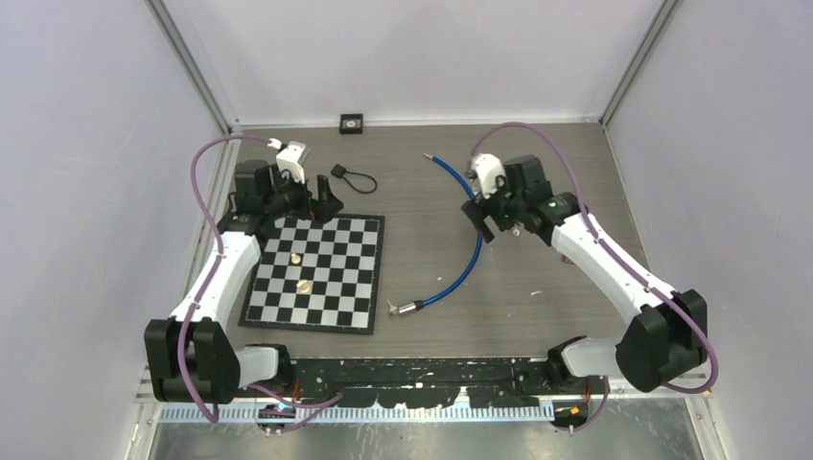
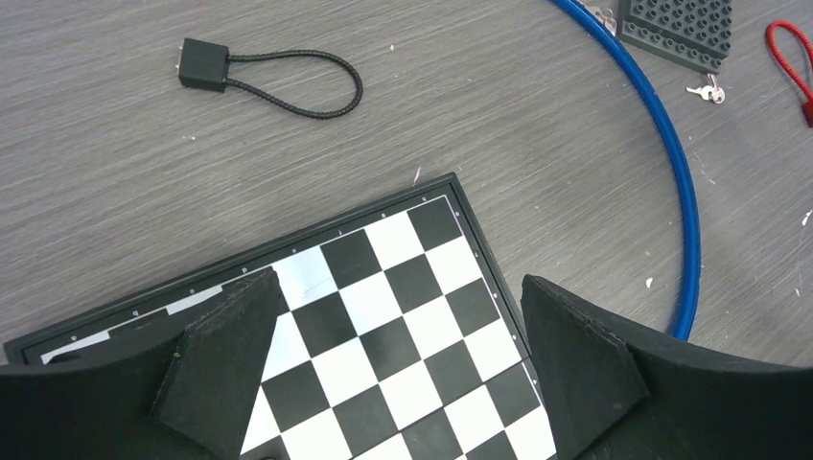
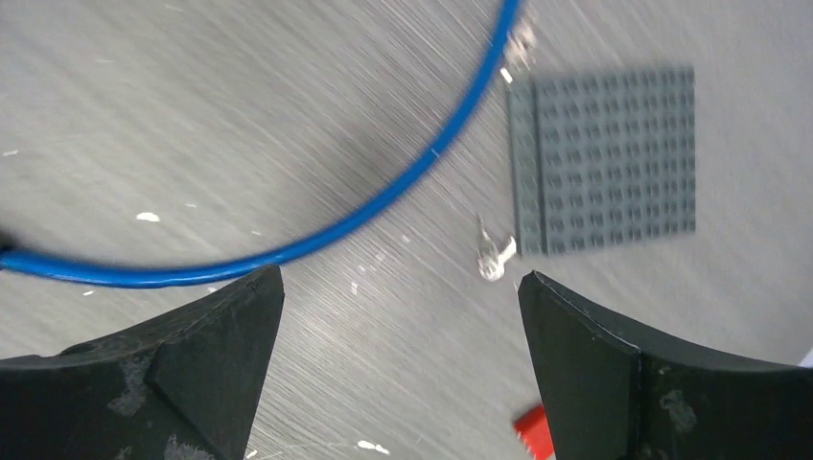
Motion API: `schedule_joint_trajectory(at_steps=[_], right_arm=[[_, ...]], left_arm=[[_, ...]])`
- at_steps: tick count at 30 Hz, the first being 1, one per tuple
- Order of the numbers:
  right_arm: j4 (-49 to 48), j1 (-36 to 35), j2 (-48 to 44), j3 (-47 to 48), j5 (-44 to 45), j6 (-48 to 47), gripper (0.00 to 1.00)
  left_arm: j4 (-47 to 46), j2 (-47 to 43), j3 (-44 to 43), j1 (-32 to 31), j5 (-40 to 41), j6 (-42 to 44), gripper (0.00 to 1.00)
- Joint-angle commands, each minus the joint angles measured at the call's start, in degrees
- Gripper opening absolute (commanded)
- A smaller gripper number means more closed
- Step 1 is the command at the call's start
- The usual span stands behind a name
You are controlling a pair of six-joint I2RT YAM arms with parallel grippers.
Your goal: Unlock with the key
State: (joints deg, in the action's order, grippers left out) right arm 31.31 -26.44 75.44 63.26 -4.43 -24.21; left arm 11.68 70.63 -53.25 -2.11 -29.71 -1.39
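A small silver key point(image 3: 494, 254) lies on the table beside a grey studded baseplate point(image 3: 604, 158). My right gripper point(image 3: 401, 287) is open and empty well above the table, and the key lies a little ahead of its right finger. The key also shows in the left wrist view point(image 2: 708, 93). A black cable lock point(image 2: 203, 64) with a loop lies beyond the chessboard point(image 2: 383, 287), and it also shows in the top view point(image 1: 338, 172). My left gripper point(image 2: 398, 316) is open and empty over the board's far corner. The edge of a red lock point(image 2: 791, 57) also shows.
A long blue cable point(image 1: 472, 259) curves across the table between the arms. Two small brass pieces point(image 1: 303, 286) sit on the chessboard point(image 1: 355, 307). A small black square object point(image 1: 352, 123) lies at the back wall. In the top view the right arm point(image 1: 594, 249) hides the baseplate but not the key.
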Motion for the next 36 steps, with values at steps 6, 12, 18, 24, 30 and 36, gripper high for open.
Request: schedule_joint_trajectory(at_steps=[6,12,18,24,30,36], right_arm=[[-0.80,19.49,0.23,-4.20,-0.87,9.45,0.98],[1.74,30.17,7.80,-0.51,-1.73,9.58,0.91],[3.72,36.89,18.39,4.89,-0.59,4.53,0.75],[4.32,38.11,24.50,7.33,1.14,1.63,0.66],[6.60,38.13,30.30,10.61,1.19,0.07,0.48],[7.21,38.19,32.50,8.91,0.24,-0.91,0.33]], left_arm=[[3.58,-0.28,-0.91,0.31,-11.80,0.56,1.00],[13.20,0.22,-4.64,-5.12,-14.78,10.07,1.00],[20.18,1.91,-6.50,-20.23,-4.71,20.54,1.00],[20.03,6.25,-6.95,-26.10,-3.74,19.61,0.99],[19.08,8.56,-6.55,-28.66,-3.31,20.08,0.99],[19.52,13.19,-6.88,-35.63,0.24,21.22,0.99]])
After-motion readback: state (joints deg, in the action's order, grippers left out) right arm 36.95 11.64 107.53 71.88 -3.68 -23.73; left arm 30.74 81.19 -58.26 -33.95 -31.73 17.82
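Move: The red cable lock lies about 25 cm to the right of the right hand, 4 cm ahead and 17 cm below. The grey brick plate is some 15 cm left of that lock and 12 cm farther out, with small keys at its near corner, roughly 15 cm left of the lock and 3 cm farther out. From the left hand, the blue lock's metal end is about 17 cm back, 18 cm right and 19 cm down; the chessboard's middle is about 8 cm back, 7 cm left, 19 cm down. Rightward first, past the brick plate, the right hand swings some 24 cm and then sinks mostly straight down towards the red lock, turning clockwise, tipping its fingers downward and narrowing them from wide open to about a third, over the cable near the red body. The left hand sweeps right and back about 20 cm, sinking too, towards the blue lock's keyed end, yawing some 40 degrees clockwise with fingers still wide. ##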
